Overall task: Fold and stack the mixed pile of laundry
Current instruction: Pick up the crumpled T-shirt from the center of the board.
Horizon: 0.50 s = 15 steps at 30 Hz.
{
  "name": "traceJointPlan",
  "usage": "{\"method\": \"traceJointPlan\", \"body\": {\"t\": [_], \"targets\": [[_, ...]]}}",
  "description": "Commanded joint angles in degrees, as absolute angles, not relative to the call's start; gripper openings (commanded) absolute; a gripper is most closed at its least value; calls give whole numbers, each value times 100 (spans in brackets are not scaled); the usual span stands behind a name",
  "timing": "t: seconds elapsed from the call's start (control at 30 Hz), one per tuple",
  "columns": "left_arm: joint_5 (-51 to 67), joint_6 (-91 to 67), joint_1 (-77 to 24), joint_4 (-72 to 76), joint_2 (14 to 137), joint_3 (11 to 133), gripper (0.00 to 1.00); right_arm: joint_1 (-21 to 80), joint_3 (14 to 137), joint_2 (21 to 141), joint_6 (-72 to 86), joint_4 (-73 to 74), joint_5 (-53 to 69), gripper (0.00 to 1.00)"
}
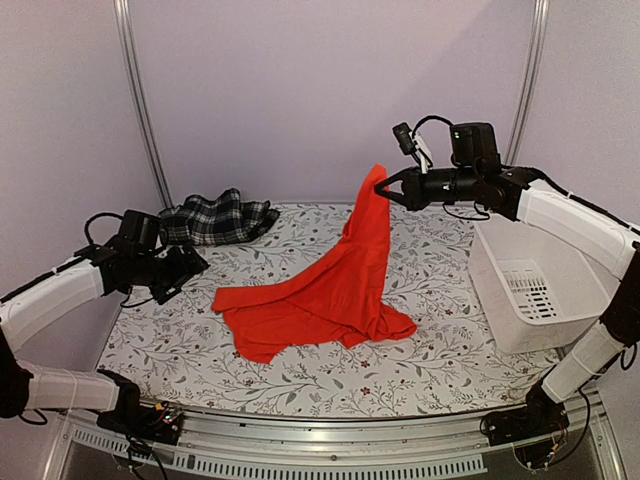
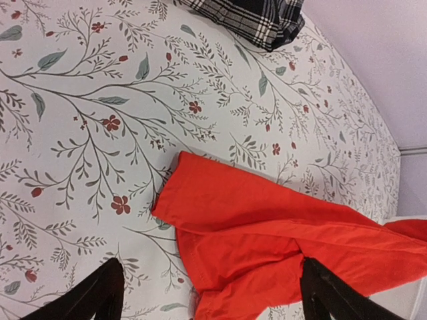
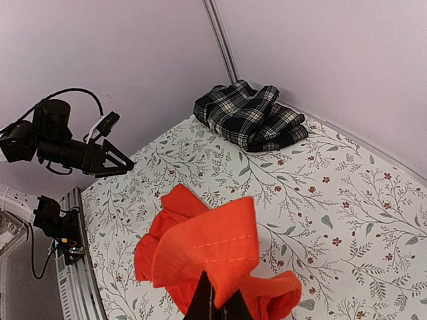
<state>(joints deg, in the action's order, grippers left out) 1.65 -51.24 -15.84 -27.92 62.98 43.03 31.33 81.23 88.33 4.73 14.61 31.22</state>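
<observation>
The red shirt (image 1: 320, 295) lies spread on the floral table cover, and one hem is pulled up into a peak. My right gripper (image 1: 382, 184) is shut on that hem and holds it high above the table; its wrist view shows the stitched edge (image 3: 220, 243) folded over the closed fingertips (image 3: 217, 297). Left of the shirt, my left gripper (image 1: 196, 264) is open and holds nothing. Its black fingers (image 2: 100, 297) hover over the table cover, clear of the shirt. The plaid garment (image 1: 218, 218) sits crumpled at the back left corner.
A white plastic basket (image 1: 530, 290) stands on the right side of the table. The floral cover (image 1: 440, 360) runs to the metal rail at the near edge. Walls close in the back and both sides. The left arm (image 3: 73, 153) shows in the right wrist view.
</observation>
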Motion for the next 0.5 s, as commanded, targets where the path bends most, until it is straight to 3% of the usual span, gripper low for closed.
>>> {"method": "traceJointPlan", "body": {"t": [0.0, 0.37, 0.47], "targets": [[561, -4544, -1555, -2485, 6261, 3994, 87, 3046, 8329, 8801, 452, 1731, 2749, 0], [932, -5300, -1555, -1506, 7371, 3543, 67, 2604, 8387, 8968, 694, 1812, 2960, 0], [915, -5620, -1550, -1340, 7735, 3578, 56, 2608, 8393, 9023, 718, 1813, 2983, 0]]}}
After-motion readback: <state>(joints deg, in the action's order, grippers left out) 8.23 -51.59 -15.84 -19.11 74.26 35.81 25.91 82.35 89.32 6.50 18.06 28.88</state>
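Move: The left hand, open above the table, has the T-shirt's flat left end about 5 cm ahead, 8 cm to its right and 13 cm below; the plaid stack lies some 30 cm ahead and 5 cm to its left. The right hand already holds the raised corner: from it that left end lies level ahead, about 38 cm left and 32 cm down, the bunched right end 9 cm back and 6 cm right, the white box 40 cm right and 8 cm back. The left hand sinks about 8 cm towards the table beside the T-shirt's left end, its fingers tipping some 10 degrees steeper and partly closing from nearly wide open, without clearly touching the cloth yet. Meanwhile the right hand keeps its pinch on the raised corner and draws it about 5 cm to the right and forward, turning slightly clockwise. ##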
